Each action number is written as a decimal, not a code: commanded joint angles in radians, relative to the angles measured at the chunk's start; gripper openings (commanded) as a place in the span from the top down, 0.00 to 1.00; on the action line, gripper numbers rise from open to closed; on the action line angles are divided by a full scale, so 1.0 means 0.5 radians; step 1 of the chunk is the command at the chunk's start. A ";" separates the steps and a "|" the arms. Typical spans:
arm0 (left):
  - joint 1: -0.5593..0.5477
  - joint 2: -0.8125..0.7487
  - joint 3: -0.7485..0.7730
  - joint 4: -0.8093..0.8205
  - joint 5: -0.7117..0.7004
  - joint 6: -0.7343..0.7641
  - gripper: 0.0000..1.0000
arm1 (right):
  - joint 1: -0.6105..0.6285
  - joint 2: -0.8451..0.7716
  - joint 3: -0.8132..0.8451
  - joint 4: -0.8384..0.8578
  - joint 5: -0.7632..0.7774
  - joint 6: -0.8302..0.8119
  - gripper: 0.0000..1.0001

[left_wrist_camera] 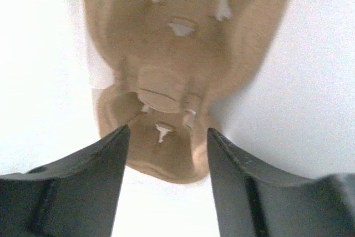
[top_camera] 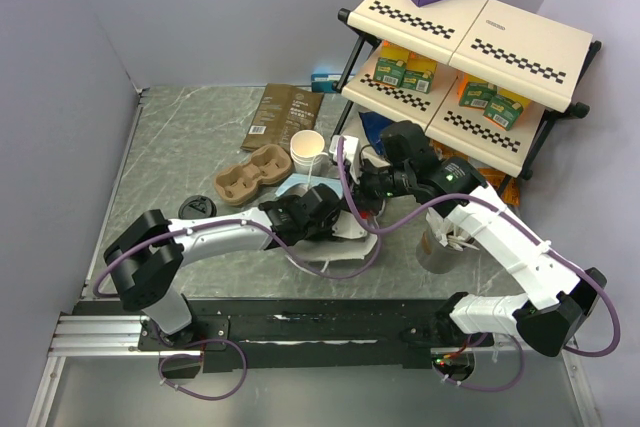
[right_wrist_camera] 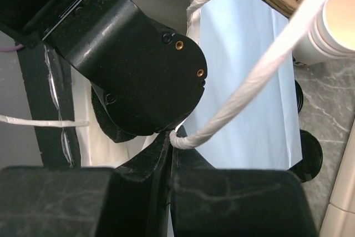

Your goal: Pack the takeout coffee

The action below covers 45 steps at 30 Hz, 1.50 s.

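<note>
A white paper cup (top_camera: 308, 150) stands open, without a lid, behind the brown pulp carrier (top_camera: 254, 173); it also shows in the right wrist view (right_wrist_camera: 335, 20). A black lid (top_camera: 194, 207) lies on the table left of the carrier. A white paper bag (top_camera: 335, 247) stands upright at the centre. My left gripper (top_camera: 318, 209) is open inside the bag's mouth; a brown pulp carrier (left_wrist_camera: 183, 54) shows just ahead of its fingers (left_wrist_camera: 105, 165) against white paper. My right gripper (top_camera: 370, 185) is shut on the bag's white rope handle (right_wrist_camera: 249, 76).
A dark-brown coffee pouch (top_camera: 281, 114) lies flat at the back. A checkered shelf rack (top_camera: 470, 57) with green boxes stands at the back right. A grey container (top_camera: 440, 247) stands beside the right arm. Two dark round lids (right_wrist_camera: 308, 156) lie past the bag.
</note>
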 commanded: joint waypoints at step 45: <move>0.147 -0.456 0.064 -0.283 1.216 -0.401 0.18 | 0.034 0.075 0.041 0.224 0.342 0.314 1.00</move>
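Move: The left fingers are inside the paper bag, already parting around the brown cup carrier; its middle lies about 2 cm ahead of the hand, 4 cm right and 4 cm below. The lidded cup stands roughly 31 cm to this hand's left and 3 cm nearer the base, the cup stack 15 cm ahead and 6 cm left, the spare carrier 14 cm ahead and 20 cm left. From the right hand, the carrier in the bag is some 8 cm ahead, straight in line sideways, and 21 cm below. The left hand leaves the carrier inside the bag and draws back about 8 cm towards the base, opening its fingers wider, rising a little only at the end, while its wrist swings some 30 degrees so that the fingers point down and rightward rather than forward. The right hand keeps the bag's handle pinched in its shut fingers, eases it up and left by a centimetre or two, then carries it about 2 cm forward. ##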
